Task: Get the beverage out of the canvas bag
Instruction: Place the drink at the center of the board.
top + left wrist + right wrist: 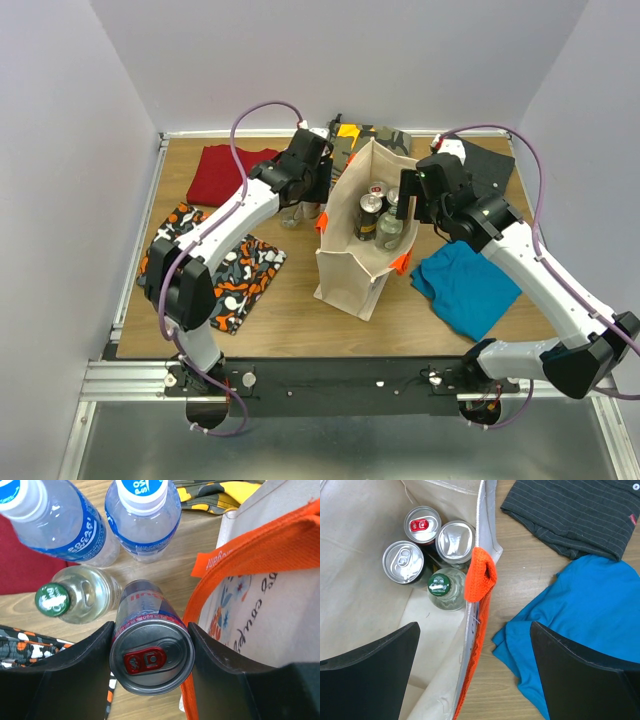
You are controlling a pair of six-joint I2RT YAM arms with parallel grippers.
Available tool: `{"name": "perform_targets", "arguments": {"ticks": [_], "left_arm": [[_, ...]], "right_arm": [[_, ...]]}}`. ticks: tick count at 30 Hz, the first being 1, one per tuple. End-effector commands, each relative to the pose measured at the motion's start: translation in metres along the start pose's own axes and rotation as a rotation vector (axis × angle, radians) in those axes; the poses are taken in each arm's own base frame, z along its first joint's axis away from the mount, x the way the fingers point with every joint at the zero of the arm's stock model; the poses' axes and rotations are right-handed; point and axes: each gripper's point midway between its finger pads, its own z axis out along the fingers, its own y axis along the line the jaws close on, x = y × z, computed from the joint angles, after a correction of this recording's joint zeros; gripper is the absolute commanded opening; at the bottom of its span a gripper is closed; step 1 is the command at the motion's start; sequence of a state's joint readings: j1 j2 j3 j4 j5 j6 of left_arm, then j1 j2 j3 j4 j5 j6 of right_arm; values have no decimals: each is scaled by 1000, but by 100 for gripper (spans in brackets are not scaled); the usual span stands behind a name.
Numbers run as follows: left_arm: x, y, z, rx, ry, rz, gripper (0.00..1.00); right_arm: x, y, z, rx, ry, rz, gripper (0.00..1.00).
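The canvas bag (350, 270) stands upright mid-table with orange handles (481, 575). Inside it are three cans, one red-tabbed (422, 524), one plain silver (402, 562) and a third (456, 541), plus a green-capped glass bottle (440, 584). My left gripper (150, 630) is just outside the bag's left wall and is shut on a silver beverage can with a red tab (152, 657). In the top view it (305, 203) sits by the bag's far left corner. My right gripper (475, 630) is open, straddling the bag's right rim, with one finger (380, 660) over the inside.
Left of the bag stand two blue-labelled water bottles (142, 515) and a green-capped glass bottle (75, 597). Folded clothes lie around: red (225, 170), black-orange patterned (235, 275), blue (468, 288), dark striped (570, 512), camouflage-yellow (365, 135).
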State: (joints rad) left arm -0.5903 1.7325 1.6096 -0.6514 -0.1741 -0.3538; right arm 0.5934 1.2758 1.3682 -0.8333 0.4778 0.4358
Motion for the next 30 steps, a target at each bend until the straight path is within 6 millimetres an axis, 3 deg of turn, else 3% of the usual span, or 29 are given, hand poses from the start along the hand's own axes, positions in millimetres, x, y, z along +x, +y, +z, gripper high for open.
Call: {"name": "perform_targets", "arguments": {"ticks": [1, 22, 24, 30], "left_arm": [[-35, -7, 9, 2, -92, 8, 0], [-5, 1, 52, -50, 0, 27, 0], [-1, 2, 55, -55, 11, 26, 12], [10, 3, 59, -54, 32, 13, 8]], "right_arm": [[-13, -8, -2, 46, -30, 3, 100], [-15, -6, 3, 60, -23, -5, 100], [-15, -6, 3, 58, -22, -7, 100], [-14, -7, 1, 56, -23, -6, 100]]}}
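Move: Ahead of the left hand, which already grips the silver can, the bare spot on the board lies roughly 3 cm farther out, 1 cm right and 19 cm below. Some 7 cm left of that spot stands the green-capped bottle; the near Pocari bottle is about 6 cm beyond it and 1 cm right. The bag's orange strap sits 5 cm right of the hand, level fore and aft, 5 cm lower. From the right hand the spot is some 10 cm ahead, 21 cm left. Lowering the held can beside the bag, the left hand sinks about 5 cm, first easing some 2 cm forward and 1 cm right, then going almost straight down into the gap between the green-capped bottle and the orange strap, just short of the near Pocari bottle. The fingers keep their grip near the can's top. ##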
